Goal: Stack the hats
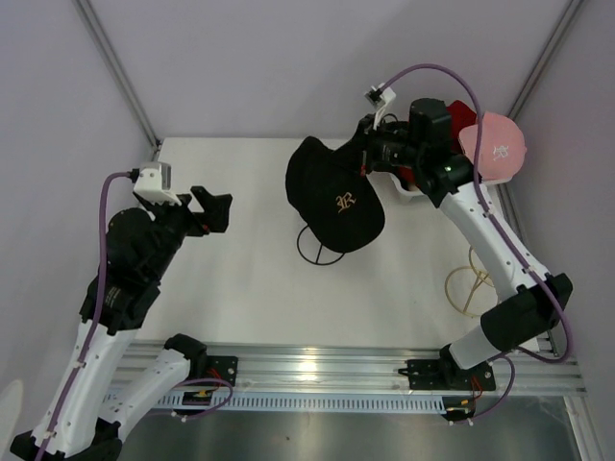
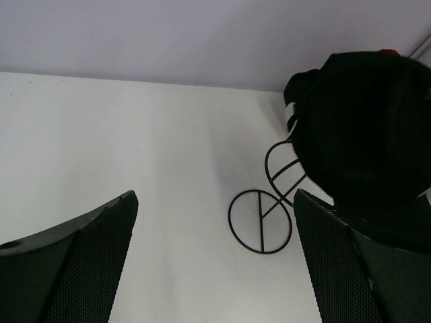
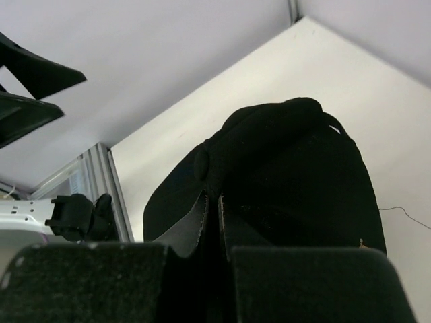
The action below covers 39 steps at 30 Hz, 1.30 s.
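Note:
A black hat [image 1: 336, 197] with a small pale logo hangs in mid-table, above a black wire stand [image 1: 317, 245]. My right gripper [image 1: 370, 152] is shut on its far edge. In the right wrist view the fabric of the black hat [image 3: 289, 175] is pinched between the jaws of the right gripper [image 3: 211, 222]. A pink cap [image 1: 495, 146] lies at the back right with a red hat [image 1: 461, 110] partly hidden behind the arm. My left gripper [image 1: 213, 211] hovers open and empty at the left, facing the black hat [image 2: 363, 128].
The black wire stand [image 2: 261, 221] has a round base flat on the white table. A tan wire stand [image 1: 471, 283] lies at the right beside the right arm. A metal rail [image 1: 336, 370] runs along the near edge, and grey walls close in the table.

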Each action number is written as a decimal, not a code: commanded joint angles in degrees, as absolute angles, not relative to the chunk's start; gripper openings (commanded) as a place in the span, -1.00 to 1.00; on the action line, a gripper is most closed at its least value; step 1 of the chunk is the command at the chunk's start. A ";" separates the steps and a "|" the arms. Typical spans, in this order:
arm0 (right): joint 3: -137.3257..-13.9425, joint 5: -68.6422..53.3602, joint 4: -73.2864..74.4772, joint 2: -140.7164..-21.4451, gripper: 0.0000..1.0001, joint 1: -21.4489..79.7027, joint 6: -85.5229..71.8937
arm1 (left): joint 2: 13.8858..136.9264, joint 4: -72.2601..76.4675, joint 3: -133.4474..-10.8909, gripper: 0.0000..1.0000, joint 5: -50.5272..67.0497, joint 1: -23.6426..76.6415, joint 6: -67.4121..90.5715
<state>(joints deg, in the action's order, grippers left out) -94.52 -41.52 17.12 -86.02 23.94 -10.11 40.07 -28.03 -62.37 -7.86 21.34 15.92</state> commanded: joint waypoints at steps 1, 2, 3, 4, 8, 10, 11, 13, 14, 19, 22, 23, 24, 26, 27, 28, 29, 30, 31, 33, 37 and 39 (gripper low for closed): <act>-95.71 -43.07 16.79 -88.94 -0.98 25.14 -10.90 | 39.90 -27.42 -62.05 0.99 -6.15 20.74 14.33; -95.63 -43.07 16.79 -90.08 -0.97 25.31 -10.81 | 39.90 -27.25 -61.79 0.99 -6.24 20.83 14.33; -95.54 -42.46 17.22 -90.61 -0.96 25.23 -9.94 | 40.08 -27.25 -61.53 0.99 -6.24 20.83 14.41; -95.45 -41.76 17.49 -91.05 -0.96 25.22 -9.24 | 40.25 -27.16 -61.26 0.99 -6.15 20.83 14.59; -94.49 -36.84 20.21 -92.02 -0.92 25.22 -4.84 | 41.22 -26.37 -60.29 0.99 -5.54 20.74 15.64; -93.96 -34.20 21.62 -92.46 -0.92 25.22 -2.91 | 41.92 -25.93 -59.60 0.99 -5.01 20.83 16.70; -93.78 -33.75 21.80 -92.55 -0.92 25.22 -2.55 | 42.18 -25.84 -59.50 0.99 -4.84 20.74 17.57; -93.43 -34.01 22.32 -93.51 -0.80 25.22 -1.85 | 42.71 -25.49 -59.33 0.99 -3.79 20.83 18.10; -93.25 -34.62 22.41 -94.04 -0.77 25.22 -1.67 | 43.06 -25.23 -59.41 0.99 -3.34 20.74 18.28; -92.64 -35.95 23.82 -96.85 -0.71 25.22 -2.02 | 43.68 -24.52 -59.33 0.99 -2.90 20.83 19.51; -88.27 -34.02 21.37 -95.37 -0.67 25.22 -3.07 | 44.30 -24.52 -59.59 0.99 -3.34 20.74 20.13; -87.20 -33.23 20.49 -94.75 -0.47 25.22 -3.25 | 44.47 -24.35 -59.68 0.99 -3.08 20.74 20.21; -86.23 -32.79 19.00 -93.96 -0.35 25.22 -3.43 | 44.91 -24.43 -59.85 0.99 -2.82 20.83 20.21; -84.73 -31.56 18.37 -91.95 -0.07 25.22 -3.51 | 45.44 -24.35 -60.12 0.99 -2.20 20.74 20.30; -84.64 -31.12 18.02 -91.24 0.16 25.14 -3.69 | 45.87 -24.17 -60.20 0.99 -1.33 20.83 20.30; -84.55 -30.59 18.02 -90.53 0.32 25.14 -3.78 | 46.05 -24.00 -60.38 0.99 -0.88 20.83 20.39; -85.07 -29.72 18.10 -88.96 0.66 25.14 -3.87 | 46.23 -23.91 -60.38 0.99 -0.44 20.83 20.48; -85.51 -29.27 18.54 -88.08 0.78 25.05 -3.95 | 46.40 -23.82 -60.55 0.99 -0.44 20.83 20.57; -86.04 -28.83 18.63 -87.11 0.87 24.96 -3.96 | 46.93 -23.82 -60.82 0.99 1.30 20.83 20.48; -87.97 -26.99 18.98 -84.12 0.99 24.17 -4.39 | 47.55 -23.82 -61.26 0.99 1.84 20.83 20.57; -90.96 -22.08 19.34 -79.55 0.99 21.19 -5.45 | 50.09 -23.73 -62.31 0.99 3.51 20.83 21.18; -90.62 -15.49 17.67 -77.36 0.99 17.61 -6.59 | 50.97 -23.64 -62.49 0.99 3.87 20.83 21.62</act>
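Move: My right hand holds the black hat by its upper edge. The black wire stand it is going onto is about level with that hand, roughly 4 cm to its left, its middle some 28 cm below. The white box lies about 25 cm ahead and 29 cm right, the gold stand about 12 cm back and 34 cm right, both far below. From my left hand, the black stand is some 9 cm ahead, 23 cm right and 24 cm below. I lower the held black hat onto the black wire stand with my right hand, about 14 cm down and slightly forward, tilting the wrist some 15 degrees. Near the bottom I open the fingers wide to let go of the hat, then rise clear about 9 cm, drawing right and swinging clockwise. Meanwhile my open, empty left hand eases down, right and forward towards the stand, about 7 cm, tipping downward. ##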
